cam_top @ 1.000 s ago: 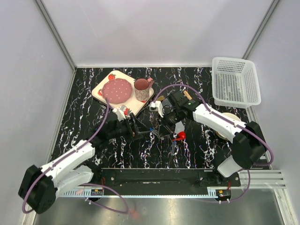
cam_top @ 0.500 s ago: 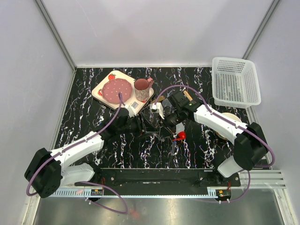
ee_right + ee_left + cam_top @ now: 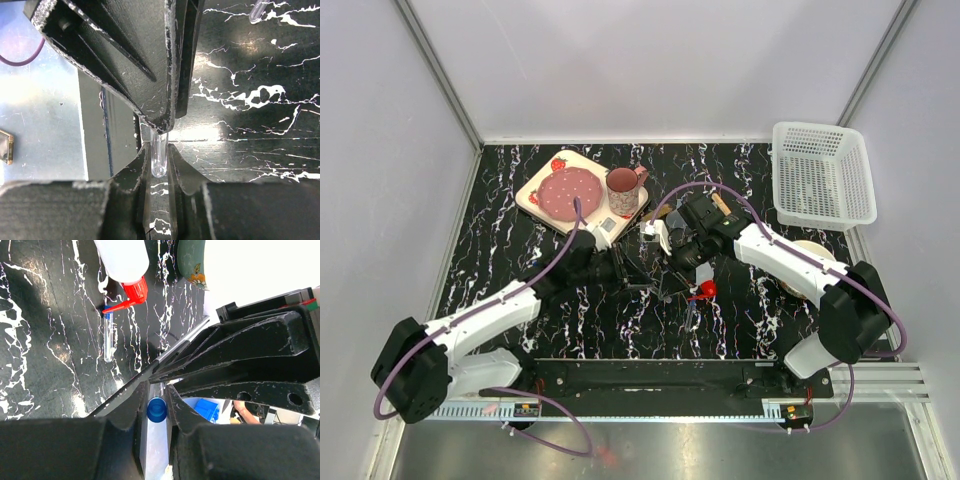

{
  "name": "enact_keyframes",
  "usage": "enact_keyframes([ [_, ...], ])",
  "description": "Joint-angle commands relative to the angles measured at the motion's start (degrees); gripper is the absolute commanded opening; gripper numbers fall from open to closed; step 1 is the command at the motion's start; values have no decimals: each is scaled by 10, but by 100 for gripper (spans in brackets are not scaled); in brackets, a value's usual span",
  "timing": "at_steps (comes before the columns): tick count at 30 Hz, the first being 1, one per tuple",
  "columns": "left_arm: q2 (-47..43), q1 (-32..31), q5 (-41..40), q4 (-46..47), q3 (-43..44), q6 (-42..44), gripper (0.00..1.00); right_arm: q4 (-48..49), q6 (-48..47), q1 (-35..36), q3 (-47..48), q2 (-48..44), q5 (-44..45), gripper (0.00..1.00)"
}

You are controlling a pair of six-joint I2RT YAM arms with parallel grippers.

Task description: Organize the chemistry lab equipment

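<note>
A small clear blue-capped tube is held between both grippers above the table's middle. My left gripper (image 3: 156,404) is shut on its blue cap (image 3: 156,411). My right gripper (image 3: 158,156) is shut on its rounded clear end (image 3: 158,162), with the left fingers (image 3: 167,75) just beyond. In the top view the left gripper (image 3: 638,272) and right gripper (image 3: 672,280) meet tip to tip. The red-capped squeeze bottle (image 3: 122,260) lies nearby, beside another tube (image 3: 108,337); its red cap shows in the top view (image 3: 703,290). I cannot make out the rack, funnel or droppers.
The strawberry-print tray (image 3: 535,195) with pink plate (image 3: 570,192) and mug (image 3: 623,191) stands at back left. A white basket (image 3: 823,173) sits at back right. The cream bowl (image 3: 807,262) lies partly under my right arm. Another tube end (image 3: 260,9) lies on the table.
My left arm has swung right to the middle, bringing its gripper up against the right gripper. The right gripper has barely moved.
</note>
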Motion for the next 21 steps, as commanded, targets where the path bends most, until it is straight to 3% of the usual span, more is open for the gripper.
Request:
enact_keyframes([
  [1,-45,-2,-33,-17,7,12,5,-11,-19,-2,5,-23,-15,18],
  [2,-55,-2,-44,-49,7,15,6,-16,-20,-2,8,-22,-13,22],
  [5,-106,2,-108,-124,17,40,5,-32,-21,-3,26,-22,12,49],
  [6,-120,4,-131,-194,22,50,5,-37,-25,-5,32,-25,22,56],
  [7,-144,8,-177,-232,29,68,5,-41,-27,-10,41,-28,38,69],
  [10,-188,38,-247,-371,57,101,4,-52,-30,-48,49,-40,44,86],
  [14,-226,107,-349,-499,92,138,4,-51,-42,-99,37,-65,40,95],
  [21,-224,203,-440,-530,109,192,4,-19,-30,-139,-10,-89,32,100],
])
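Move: The tube rack lies about 27 cm to the left hand's left, roughly 1 cm nearer the base and 12 cm below. On the way, the tray-side tube lies on the table some 12 cm left and 3 cm ahead; the tray's middle is about 16 cm left and 22 cm ahead. From the right hand, the bottle-side tube is about 5 cm right and 5 cm back, the bottle 7 cm right and 5 cm ahead, both some 12 cm below. The blue-capped test tube, at first held by both hands, stays pinched in the left fingers at its cap end as the right fingers open wide and let go of the glass end. The left hand sweeps it about 20 cm left towards the rack, its fingers swinging round counter-clockwise and tipping steeply down. The right hand then backs off right and forward, some 6 cm each way and rising a little, to over the bottle. ##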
